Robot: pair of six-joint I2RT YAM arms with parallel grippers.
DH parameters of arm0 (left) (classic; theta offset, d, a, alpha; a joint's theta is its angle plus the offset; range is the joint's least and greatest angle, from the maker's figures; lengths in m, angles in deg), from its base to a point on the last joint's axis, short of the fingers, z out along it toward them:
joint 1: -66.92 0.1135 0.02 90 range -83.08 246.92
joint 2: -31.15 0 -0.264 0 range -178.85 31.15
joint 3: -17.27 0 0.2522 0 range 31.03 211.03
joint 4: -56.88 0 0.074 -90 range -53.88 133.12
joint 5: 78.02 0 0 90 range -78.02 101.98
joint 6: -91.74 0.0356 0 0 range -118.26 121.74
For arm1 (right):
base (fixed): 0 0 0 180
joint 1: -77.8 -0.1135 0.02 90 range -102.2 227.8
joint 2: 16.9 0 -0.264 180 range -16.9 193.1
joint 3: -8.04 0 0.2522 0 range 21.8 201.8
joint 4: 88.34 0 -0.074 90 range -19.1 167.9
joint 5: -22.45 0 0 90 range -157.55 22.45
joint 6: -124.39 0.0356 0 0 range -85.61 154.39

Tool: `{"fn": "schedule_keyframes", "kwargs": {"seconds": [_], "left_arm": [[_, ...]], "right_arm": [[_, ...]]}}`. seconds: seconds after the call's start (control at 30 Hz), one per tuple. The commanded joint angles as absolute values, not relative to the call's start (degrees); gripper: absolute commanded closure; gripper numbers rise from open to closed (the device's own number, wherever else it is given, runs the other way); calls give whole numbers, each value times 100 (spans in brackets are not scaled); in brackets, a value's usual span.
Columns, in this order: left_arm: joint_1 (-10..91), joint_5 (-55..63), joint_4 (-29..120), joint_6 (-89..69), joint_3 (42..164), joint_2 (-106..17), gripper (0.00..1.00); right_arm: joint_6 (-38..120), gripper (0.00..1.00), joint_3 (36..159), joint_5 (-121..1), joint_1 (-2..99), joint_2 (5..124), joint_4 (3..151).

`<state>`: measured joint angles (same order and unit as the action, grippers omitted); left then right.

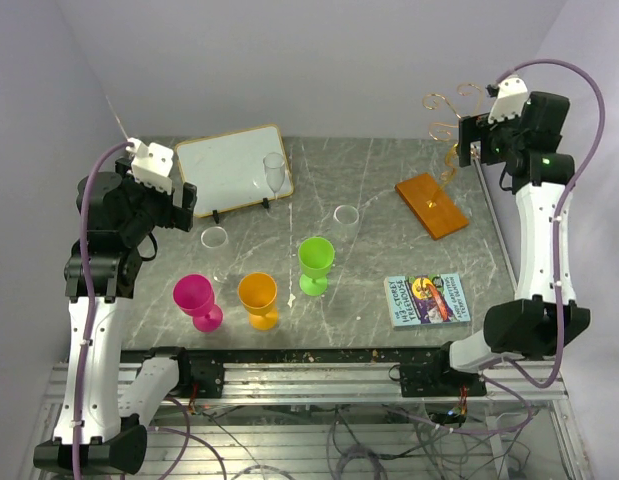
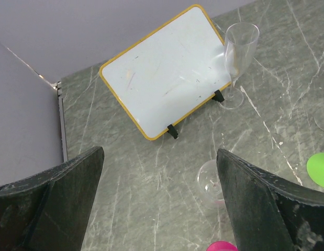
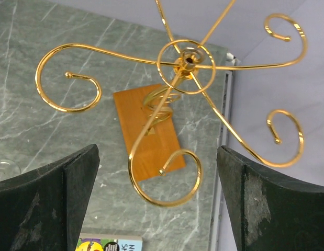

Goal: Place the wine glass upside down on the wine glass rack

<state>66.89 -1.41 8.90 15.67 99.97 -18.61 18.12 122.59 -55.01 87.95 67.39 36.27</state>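
The gold wire wine glass rack (image 1: pixel 444 112) stands at the back right on its orange base (image 1: pixel 431 205). In the right wrist view its hub (image 3: pixel 187 60) and curled arms spread out over the base (image 3: pixel 146 136). My right gripper (image 1: pixel 470 140) hovers open above and beside it, with only a curl of wire between its fingers (image 3: pixel 157 198). Several wine glasses stand upright on the table: a clear flute (image 1: pixel 275 172), a clear glass (image 1: pixel 215 240), another clear one (image 1: pixel 345 220), then pink (image 1: pixel 196 300), orange (image 1: pixel 259 298) and green (image 1: pixel 315 262). My left gripper (image 1: pixel 189 205) is open and empty (image 2: pixel 159 198), high over the clear glass (image 2: pixel 211 183).
A white board (image 1: pixel 229 168) with a yellow rim leans on a stand at the back left, the flute (image 2: pixel 237 57) at its right corner. A book (image 1: pixel 427 300) lies at the front right. The table's right edge (image 3: pixel 224 157) runs close to the rack.
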Motion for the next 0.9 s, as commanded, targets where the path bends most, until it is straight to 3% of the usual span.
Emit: {"fn": "schedule_keyframes", "kwargs": {"seconds": [0.0,0.33,0.63,0.87], "left_arm": [[6754,-322,893,1553,9970,-1803,0],[6754,-375,961,1540,9891,-1815,1],[6754,-518,948,1604,9768,-1783,1],[6754,-648,851,1723,9581,-1671,1]], "right_arm": [[2001,7,12452,-5852,8571,7060,3568],[1945,13,12480,-6388,8396,7387,3736],[1954,42,12744,-6412,8368,7574,3604],[1779,57,12824,-6293,8281,7520,3446]]}}
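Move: The wine glass rack's nearest curl is about 4 cm ahead of the right hand, in line with it and 5 cm lower. The rack's hub is some 8 cm beyond that curl and a touch left; the rack's left curl lies 9 cm ahead and 9 cm left of the hand. The orange box lies far below, about 3 cm ahead and 5 cm left. From the left hand, the nearest curl is around 17 cm ahead and 67 cm to the right. Down and forward together, about 4 cm down and 3 cm out, the right hand brings its open fingers around the rack's nearest curl, tipping down slightly. It then slows almost to a stop while the fingers close to roughly half open, pinching the curl across its width. The empty left hand sinks about 2 cm. ##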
